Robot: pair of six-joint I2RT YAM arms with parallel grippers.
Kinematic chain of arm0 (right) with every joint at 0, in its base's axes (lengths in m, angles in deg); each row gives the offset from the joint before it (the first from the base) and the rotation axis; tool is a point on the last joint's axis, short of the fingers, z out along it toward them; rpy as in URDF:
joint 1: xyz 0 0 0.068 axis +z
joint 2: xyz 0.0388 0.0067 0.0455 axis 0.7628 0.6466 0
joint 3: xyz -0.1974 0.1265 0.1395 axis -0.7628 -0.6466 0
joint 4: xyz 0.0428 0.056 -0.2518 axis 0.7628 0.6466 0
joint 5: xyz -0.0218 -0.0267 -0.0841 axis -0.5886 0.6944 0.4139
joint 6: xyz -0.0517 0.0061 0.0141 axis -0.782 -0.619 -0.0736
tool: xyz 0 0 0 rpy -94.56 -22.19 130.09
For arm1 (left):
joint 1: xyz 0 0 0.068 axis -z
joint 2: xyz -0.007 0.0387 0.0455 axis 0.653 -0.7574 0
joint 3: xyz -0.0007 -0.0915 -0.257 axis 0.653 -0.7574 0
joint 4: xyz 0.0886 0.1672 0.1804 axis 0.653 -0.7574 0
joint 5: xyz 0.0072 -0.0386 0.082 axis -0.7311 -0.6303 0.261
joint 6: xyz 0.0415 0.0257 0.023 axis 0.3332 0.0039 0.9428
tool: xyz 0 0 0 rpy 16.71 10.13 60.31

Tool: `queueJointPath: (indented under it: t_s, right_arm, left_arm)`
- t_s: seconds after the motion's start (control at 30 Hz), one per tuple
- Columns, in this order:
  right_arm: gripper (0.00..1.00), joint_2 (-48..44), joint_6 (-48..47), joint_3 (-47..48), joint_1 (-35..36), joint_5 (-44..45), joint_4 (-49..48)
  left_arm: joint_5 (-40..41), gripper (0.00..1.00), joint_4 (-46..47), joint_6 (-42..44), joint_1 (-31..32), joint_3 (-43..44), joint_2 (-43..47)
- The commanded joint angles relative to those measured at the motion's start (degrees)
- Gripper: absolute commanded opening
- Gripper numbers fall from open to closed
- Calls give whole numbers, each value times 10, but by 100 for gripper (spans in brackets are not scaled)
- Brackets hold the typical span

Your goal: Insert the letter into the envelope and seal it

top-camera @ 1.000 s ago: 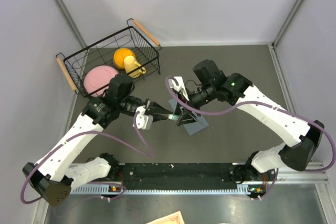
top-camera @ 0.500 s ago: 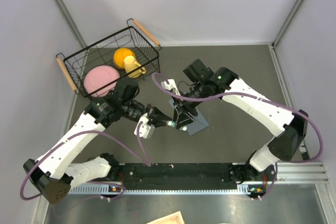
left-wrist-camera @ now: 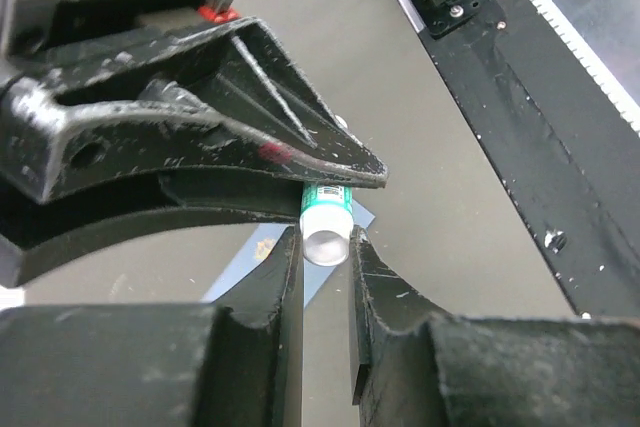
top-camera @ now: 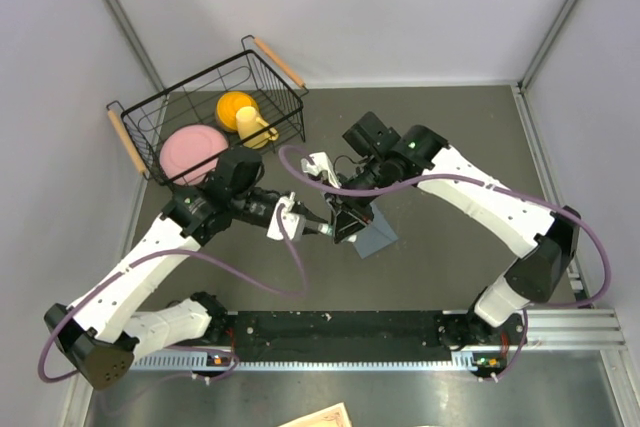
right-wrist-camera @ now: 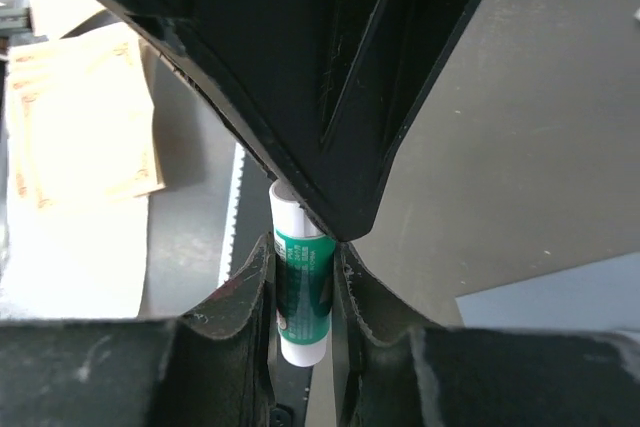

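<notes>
A white-and-green glue stick (top-camera: 325, 231) hangs level above the table, held from both ends. My left gripper (top-camera: 308, 227) is shut on its white end (left-wrist-camera: 325, 244). My right gripper (top-camera: 341, 226) is shut on its green body (right-wrist-camera: 303, 282), pads pressed against both sides. The two sets of fingertips almost touch each other. The blue-grey envelope (top-camera: 377, 238) lies flat on the table just under and right of the grippers; a corner with a gold spot (left-wrist-camera: 258, 250) shows in the left wrist view, and another corner of the envelope (right-wrist-camera: 570, 292) in the right wrist view. The letter is hidden.
A black wire basket (top-camera: 190, 84) at the back left holds a pink plate (top-camera: 188, 152) and a yellow cup (top-camera: 240, 112). A cream printed sheet (top-camera: 322, 417) lies off the table beyond the near rail (top-camera: 330, 332); the right wrist view also shows the sheet (right-wrist-camera: 85, 117).
My right gripper has closed on the glue stick's green body. The left gripper kept its hold and turned a little.
</notes>
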Motion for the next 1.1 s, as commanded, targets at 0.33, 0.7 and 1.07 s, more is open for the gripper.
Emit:
queueJointPath:
  t_s: [0.33,0.7,1.07]
  right_arm:
    - [0,-103,-9,-50,6,227,-216]
    - [0,-103,97,-57,-73,159,-219]
    - [0,-146,235,-119,-165,134,-323]
  left_arm:
    - [68,0,446,-766,-29,-104,41]
    - [-1,61,450,-894,-185,-125,70]
    - [183,62,25,-323,-322,-45,-47]
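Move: The loose white cap on the table is hidden beneath the left arm, about 13 cm ahead of the left hand, 13 cm to its left and 25 cm below. The glue stick's middle is about 4 cm to that hand's right, level fore and aft, 2 cm lower. From the right hand, which grips the stick, the envelope is roughly 14 cm ahead, 7 cm right and 25 cm down; the cap lies 14 cm ahead, 15 cm left. Forward together by about 4–6 cm and slightly up, the left fingers still pinching the stick's white end and rolling some 55 degrees about their own line against the right hand's grip on the green barrel. The left then opens, lets go, swings forward-left and dips at the end towards the cap, while the right keeps the stick and carries it another 7 cm forward and somewhat right, turning clockwise, over the envelope. ##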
